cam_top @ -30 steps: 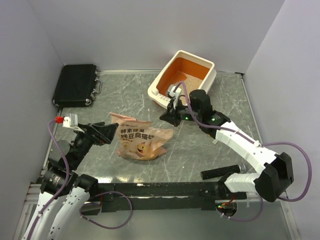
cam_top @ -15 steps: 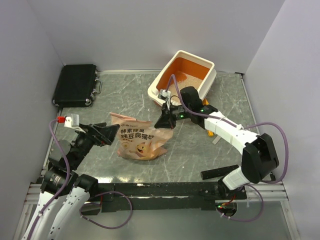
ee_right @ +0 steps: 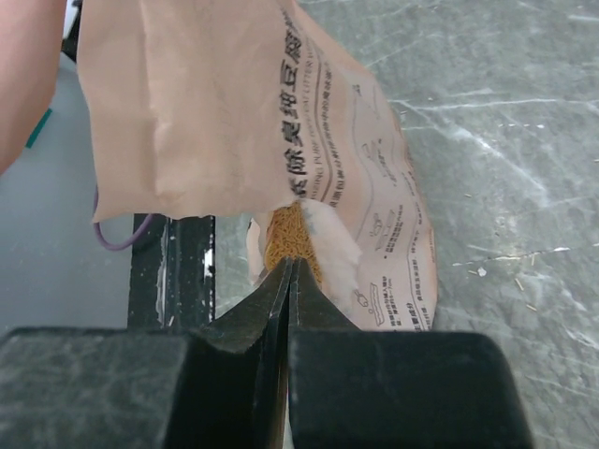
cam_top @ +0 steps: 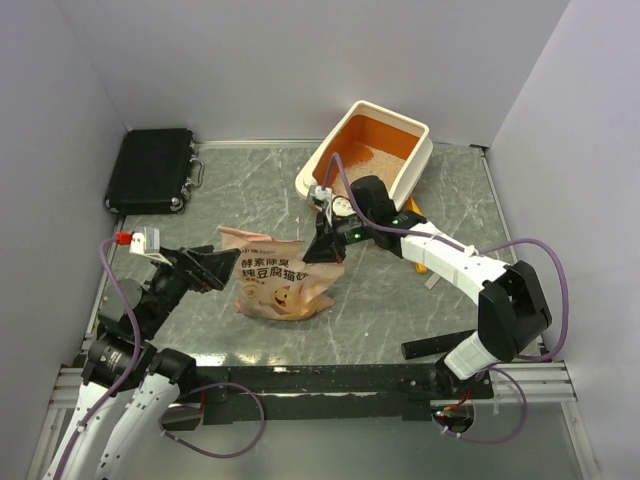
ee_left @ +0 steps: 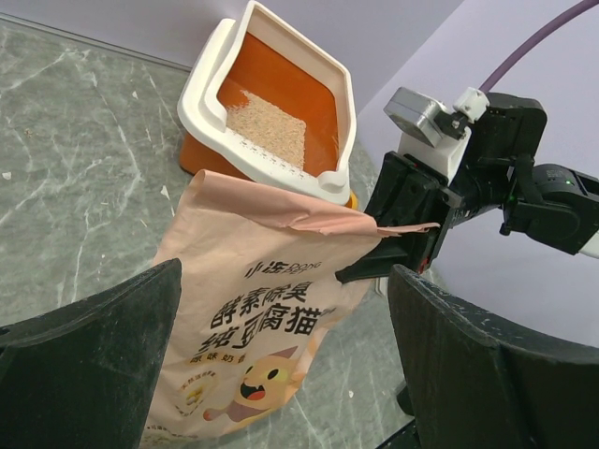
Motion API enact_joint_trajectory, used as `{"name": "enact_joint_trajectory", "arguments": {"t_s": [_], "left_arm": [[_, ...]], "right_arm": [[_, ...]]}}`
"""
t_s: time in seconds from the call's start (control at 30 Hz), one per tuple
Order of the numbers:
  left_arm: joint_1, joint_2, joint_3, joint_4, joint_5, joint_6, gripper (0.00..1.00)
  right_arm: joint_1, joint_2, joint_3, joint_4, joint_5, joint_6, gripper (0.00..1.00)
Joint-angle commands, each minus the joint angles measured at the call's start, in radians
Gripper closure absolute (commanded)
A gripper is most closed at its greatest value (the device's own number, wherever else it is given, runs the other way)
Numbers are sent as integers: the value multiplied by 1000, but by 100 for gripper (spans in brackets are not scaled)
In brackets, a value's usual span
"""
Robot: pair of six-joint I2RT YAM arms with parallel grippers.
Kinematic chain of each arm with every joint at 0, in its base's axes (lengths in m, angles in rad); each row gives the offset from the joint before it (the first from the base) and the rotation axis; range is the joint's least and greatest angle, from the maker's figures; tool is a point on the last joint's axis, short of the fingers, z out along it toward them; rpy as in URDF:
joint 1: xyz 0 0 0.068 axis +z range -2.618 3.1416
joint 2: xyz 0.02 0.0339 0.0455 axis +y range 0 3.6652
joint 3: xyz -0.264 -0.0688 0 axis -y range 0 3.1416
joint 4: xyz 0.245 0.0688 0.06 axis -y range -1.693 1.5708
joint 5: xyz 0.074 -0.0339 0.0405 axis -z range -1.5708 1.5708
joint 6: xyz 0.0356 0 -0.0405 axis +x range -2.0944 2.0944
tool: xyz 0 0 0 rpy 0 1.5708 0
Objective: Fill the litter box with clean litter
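The litter box [cam_top: 322, 160], cream outside and orange inside, stands tilted at the back centre, with clean litter [cam_top: 372, 157] lying in it. Both also show in the left wrist view: the litter box [ee_left: 208, 92] and its litter [ee_left: 270, 128]. The peach-pink printed bag [cam_top: 280, 282] lies in mid-table. My right gripper [cam_top: 325, 250] is shut, its tip at the bag's torn open mouth [ee_right: 206, 112], where brownish granules [ee_right: 288, 238] show inside. My left gripper [cam_top: 215, 268] is open beside the bag's left end, and the bag [ee_left: 262, 309] lies just beyond its fingers.
A black case [cam_top: 152, 168] lies at the back left. A yellow-orange piece [cam_top: 414, 208] shows beside the box, behind the right arm. A black bar [cam_top: 440, 345] lies near the right arm's base. Grey walls close in the table on three sides.
My right gripper, still shut, has swung left and toward me from the litter box's front end to the bag's open mouth. The left arm and the bag have not moved.
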Motion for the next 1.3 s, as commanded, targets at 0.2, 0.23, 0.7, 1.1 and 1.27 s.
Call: {"name": "enact_joint_trajectory", "arguments": {"t_s": [0.2,0.23,0.7,1.1,1.27], "left_arm": [[-1,-1,-2,27,18,-2,4],[-2,-2,-2,27,18,-4,4],[-2,4,-3,32,33,-4,4],[-1,4,-3,32,52,1,4],[-1,7,-5,37,58,1,4]], "right_arm": [[78,-17,67,-155,22,-157,100],[82,-21,72,-171,25,-167,100],[108,-1,142,-320,-27,-291,56],[167,55,93,-286,51,-289,0],[174,-27,26,-217,120,-242,0]]}}
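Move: The right hand, fingers shut, hovers at the open right end of the paper litter bag; the bag's middle lies about 6 cm back, 5 cm to its left and 9 cm lower. The litter box stands some 24 cm ahead and 13 cm to the right, about 14 cm below, and the yellow scoop roughly 8 cm ahead and 25 cm to the right on the table. From the left hand, the bag is about 4 cm ahead, 12 cm right and 17 cm lower. Backwards, about 5 cm, the right hand draws in along the right end of the litter bag's mouth, drifting slightly left and turning some 10 degrees counter-clockwise. Partway its shut fingers spread wide with a small lift, then the open hand sinks about 3 cm, ending with the bag's upper right edge between the fingers, not gripped. ##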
